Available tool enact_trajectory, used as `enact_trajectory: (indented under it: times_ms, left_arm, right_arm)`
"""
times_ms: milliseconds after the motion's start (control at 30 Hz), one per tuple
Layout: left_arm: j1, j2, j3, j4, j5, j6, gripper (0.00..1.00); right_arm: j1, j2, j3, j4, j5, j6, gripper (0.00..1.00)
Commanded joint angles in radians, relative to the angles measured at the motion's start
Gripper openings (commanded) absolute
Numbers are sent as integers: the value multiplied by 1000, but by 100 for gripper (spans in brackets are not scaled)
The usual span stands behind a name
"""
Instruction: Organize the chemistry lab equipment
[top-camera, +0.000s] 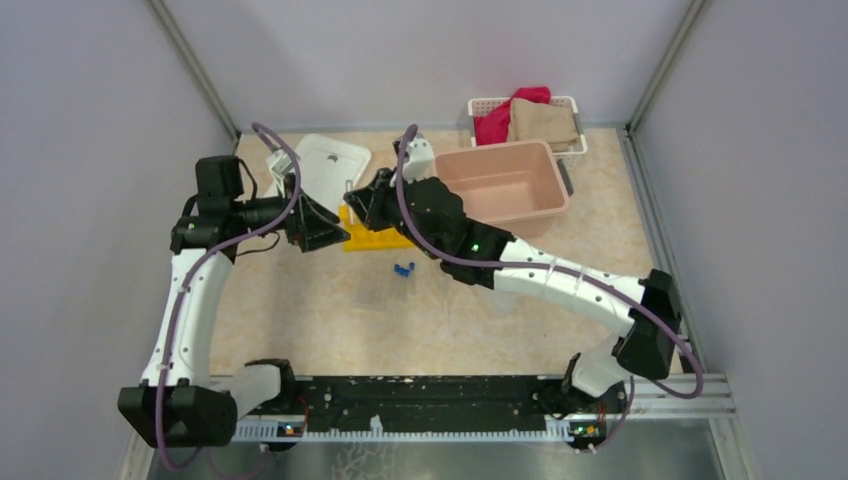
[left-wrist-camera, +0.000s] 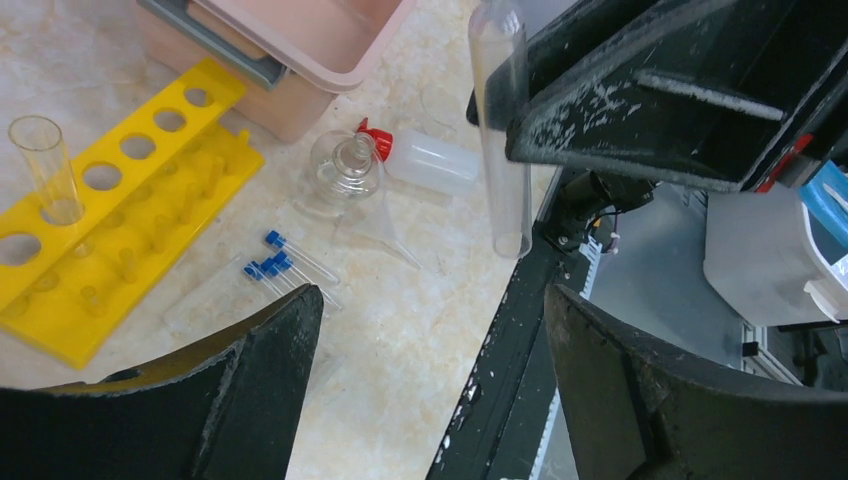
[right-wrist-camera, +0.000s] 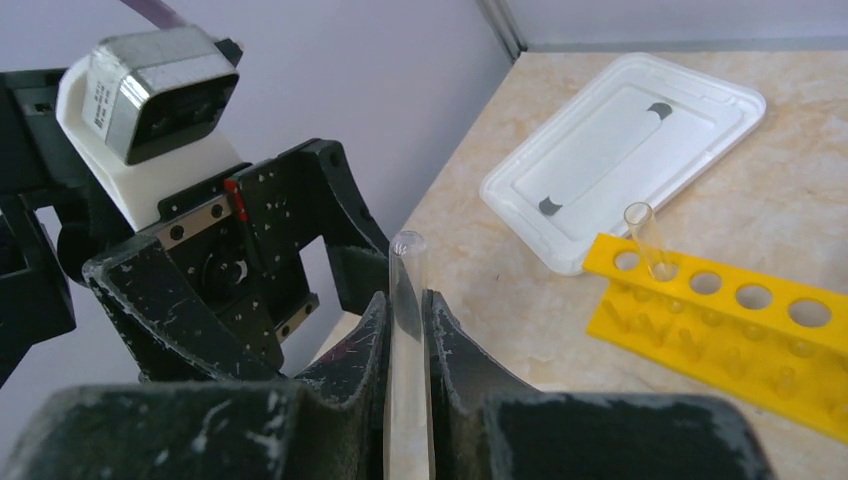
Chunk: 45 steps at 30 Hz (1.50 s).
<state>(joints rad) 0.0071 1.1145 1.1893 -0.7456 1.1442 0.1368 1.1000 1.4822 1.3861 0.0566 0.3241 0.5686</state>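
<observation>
My right gripper (right-wrist-camera: 407, 300) is shut on a long clear test tube (right-wrist-camera: 408, 270), held upright above the table's left side. My left gripper (left-wrist-camera: 432, 295) faces it with jaws wide open and nothing between them; the same test tube (left-wrist-camera: 500, 130) shows beyond its fingertips. A yellow tube rack (left-wrist-camera: 120, 200) lies on the table with one clear tube (left-wrist-camera: 45, 165) standing in the second hole from one end. Beside it are small blue-capped tubes (left-wrist-camera: 275, 265), a round flask (left-wrist-camera: 345, 165), a clear funnel (left-wrist-camera: 385, 230) and a white squeeze bottle (left-wrist-camera: 430, 160) with a red nozzle. From above, both grippers (top-camera: 320, 222) (top-camera: 365, 205) meet over the rack (top-camera: 375, 238).
A pink tub (top-camera: 505, 180) stands to the right of the rack, with its white lid (top-camera: 325, 160) flat at the back left. A white basket of cloths (top-camera: 525, 120) sits at the back right. Grey walls close in both sides.
</observation>
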Motion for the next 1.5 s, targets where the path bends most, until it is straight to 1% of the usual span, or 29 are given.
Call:
enact_trajectory:
  times_ms: [0, 167, 333, 433, 500, 533, 567, 767, 833, 867, 900, 967, 1033, 1100, 1200, 1267, 1367, 1467]
  left_arm:
    - [-32, -8, -1, 87, 30, -44, 86]
    - [-41, 8, -6, 125, 42, -82, 76]
    - [-47, 24, 2, 141, 48, -102, 56]
    - [-49, 24, 1, 142, 37, -99, 43]
    - [-48, 25, 3, 145, 25, -101, 27]
    - [-48, 26, 3, 148, 20, -101, 20]
    - [-49, 24, 1, 151, 15, -102, 16]
    - [-50, 17, -5, 154, 12, -88, 14]
    - [-50, 9, -2, 139, 10, -55, 13]
    - [-50, 3, 0, 126, 9, -20, 13]
    - [-50, -3, 1, 114, 6, 12, 13]
    - [-50, -20, -5, 98, -15, 76, 12]
    - [-51, -42, -18, 88, -42, 143, 11]
    - [-52, -62, -32, 79, -65, 205, 10]
    - [-55, -61, -36, 40, -82, 274, 8]
    - [-57, -54, -38, 16, -89, 304, 8]
    - [-60, -45, -37, -15, -98, 337, 7]
    - [-62, -48, -41, -34, -112, 361, 7]
  right_arm:
    - [26, 31, 69, 69, 13, 15, 0]
    - [28, 51, 82, 74, 2, 39, 0]
    - [29, 62, 94, 65, -4, 46, 0]
    - [29, 60, 91, 65, -1, 47, 0]
    - [28, 61, 89, 62, -1, 49, 0]
    - [29, 62, 88, 61, 0, 51, 0]
    - [29, 62, 85, 63, 0, 52, 0]
    - [27, 70, 88, 42, -9, 70, 0]
    - [19, 89, 135, -23, -31, 86, 12]
    - [6, 103, 172, -91, -47, 102, 20]
    - [-9, 121, 239, -158, -74, 118, 26]
    - [-42, 157, 340, -339, -127, 137, 31]
    - [-69, 181, 412, -449, -178, 136, 32]
    - [-82, 193, 443, -509, -220, 128, 33]
    - [-87, 214, 490, -594, -240, 119, 34]
    - [-90, 230, 520, -623, -268, 115, 34]
    - [-90, 231, 523, -613, -313, 114, 34]
    - [-91, 243, 547, -629, -320, 114, 34]
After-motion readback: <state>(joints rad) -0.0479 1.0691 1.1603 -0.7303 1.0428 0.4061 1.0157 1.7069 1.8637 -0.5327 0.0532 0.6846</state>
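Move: The upright test tube, held near its top by the right fingers, has its middle about 3 cm to the left hand's right, 1 cm ahead and 4 cm up. From the right hand, the open left gripper waits some 3 cm left, 2 cm back and 6 cm below; the yellow rack is about 13 cm ahead, 4 cm right and 31 cm below, and the blue-capped vials 4 cm ahead, 8 cm right and 34 cm below. Easing about 2 cm right, the left fingers pinch the test tube's lower part; the right fingers then open. ##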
